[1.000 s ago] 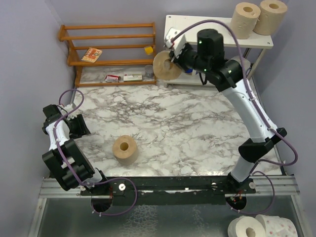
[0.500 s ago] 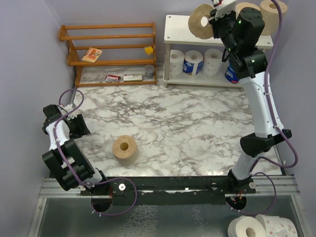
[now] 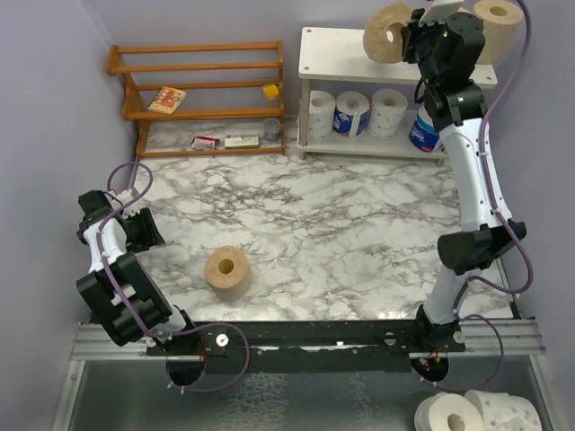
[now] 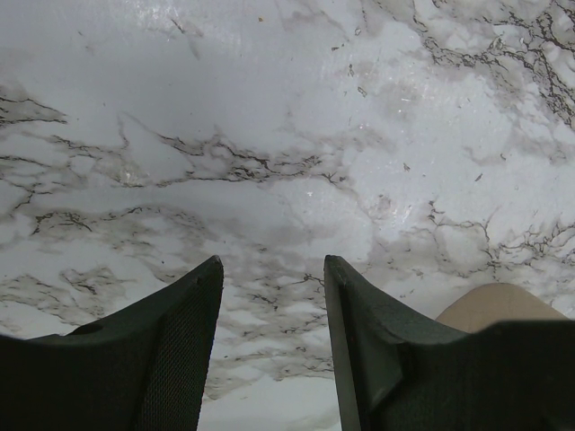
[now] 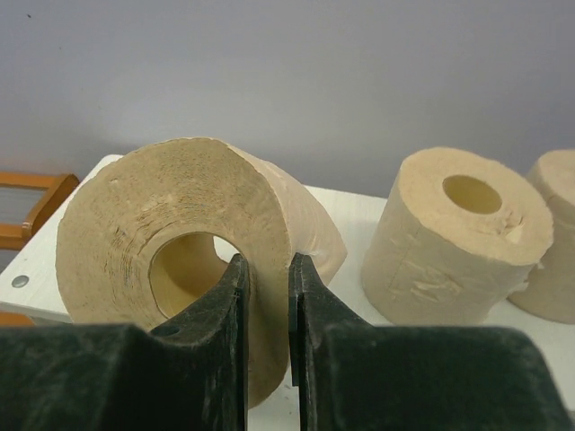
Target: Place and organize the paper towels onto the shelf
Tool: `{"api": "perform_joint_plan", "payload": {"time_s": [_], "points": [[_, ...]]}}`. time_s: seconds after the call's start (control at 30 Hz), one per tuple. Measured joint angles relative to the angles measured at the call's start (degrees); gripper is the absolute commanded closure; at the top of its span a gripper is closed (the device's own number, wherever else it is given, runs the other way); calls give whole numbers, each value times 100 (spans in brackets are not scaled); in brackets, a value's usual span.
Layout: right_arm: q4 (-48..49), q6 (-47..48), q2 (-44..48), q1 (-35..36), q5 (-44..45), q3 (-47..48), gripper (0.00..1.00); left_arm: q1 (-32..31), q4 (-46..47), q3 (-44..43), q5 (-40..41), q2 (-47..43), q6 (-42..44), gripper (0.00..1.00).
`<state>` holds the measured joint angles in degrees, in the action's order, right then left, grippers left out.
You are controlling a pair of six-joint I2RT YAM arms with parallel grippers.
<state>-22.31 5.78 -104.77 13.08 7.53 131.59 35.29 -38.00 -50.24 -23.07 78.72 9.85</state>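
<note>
My right gripper [image 3: 415, 34] [image 5: 266, 262] is shut on the wall of a tan paper towel roll [image 3: 388, 32] [image 5: 171, 233], one finger inside its core. It holds the roll on its side over the middle of the shelf's top board [image 3: 337, 54] [image 5: 359, 211]. Two more tan rolls [image 5: 463, 238] [image 5: 552, 233] stand upright on that board to the right. The lower tier holds white rolls [image 3: 322, 112] [image 3: 388, 112] and blue-and-white ones [image 3: 351, 112]. Another tan roll [image 3: 227, 271] [image 4: 499, 305] lies on the marble table. My left gripper [image 3: 139, 229] [image 4: 272, 265] hangs open and empty over the table, left of that roll.
An orange-brown slatted wooden rack [image 3: 202, 90] with small boxes stands left of the shelf. Purple walls close in the left, back and right sides. Two more rolls [image 3: 476, 413] lie below the table's near edge at the right.
My right arm has raised the tan roll a little and carried it rightward over the top board. The left arm has stayed still.
</note>
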Motion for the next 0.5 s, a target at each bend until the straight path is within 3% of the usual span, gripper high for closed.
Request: {"api": "perform_joint_plan", "payload": {"time_s": [0.5], "points": [[4,-1040,-223,-461,-166,-302,99,2,-2,0,-4,7,0,49]]}}
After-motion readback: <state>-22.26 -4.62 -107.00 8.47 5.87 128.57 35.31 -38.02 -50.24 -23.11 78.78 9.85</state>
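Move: The brown roll is already pinched by one wall in the right hand, above the shelf's white top board. The free stretch meant for it lies about 7 cm ahead of that hand, 2 cm to its left and some 15 cm below. A brown roll already standing there is about 10 cm ahead, 10 cm right and 9 cm below; the second stands some 11 cm farther right and 3 cm farther out. From the left hand the free stretch is roughly 33 cm ahead, 60 cm right and 28 cm higher. The brown roll, still pinched by its right-hand wall, is lowered by the right hand about 4.5 cm towards the shelf's top board, edging some 2.5 cm forward and as much right towards the nearer standing roll. Most of the sinking comes early, then the hand slows; the wrist rolls and tips about 10 degrees, left side rising and fingers dipping. ##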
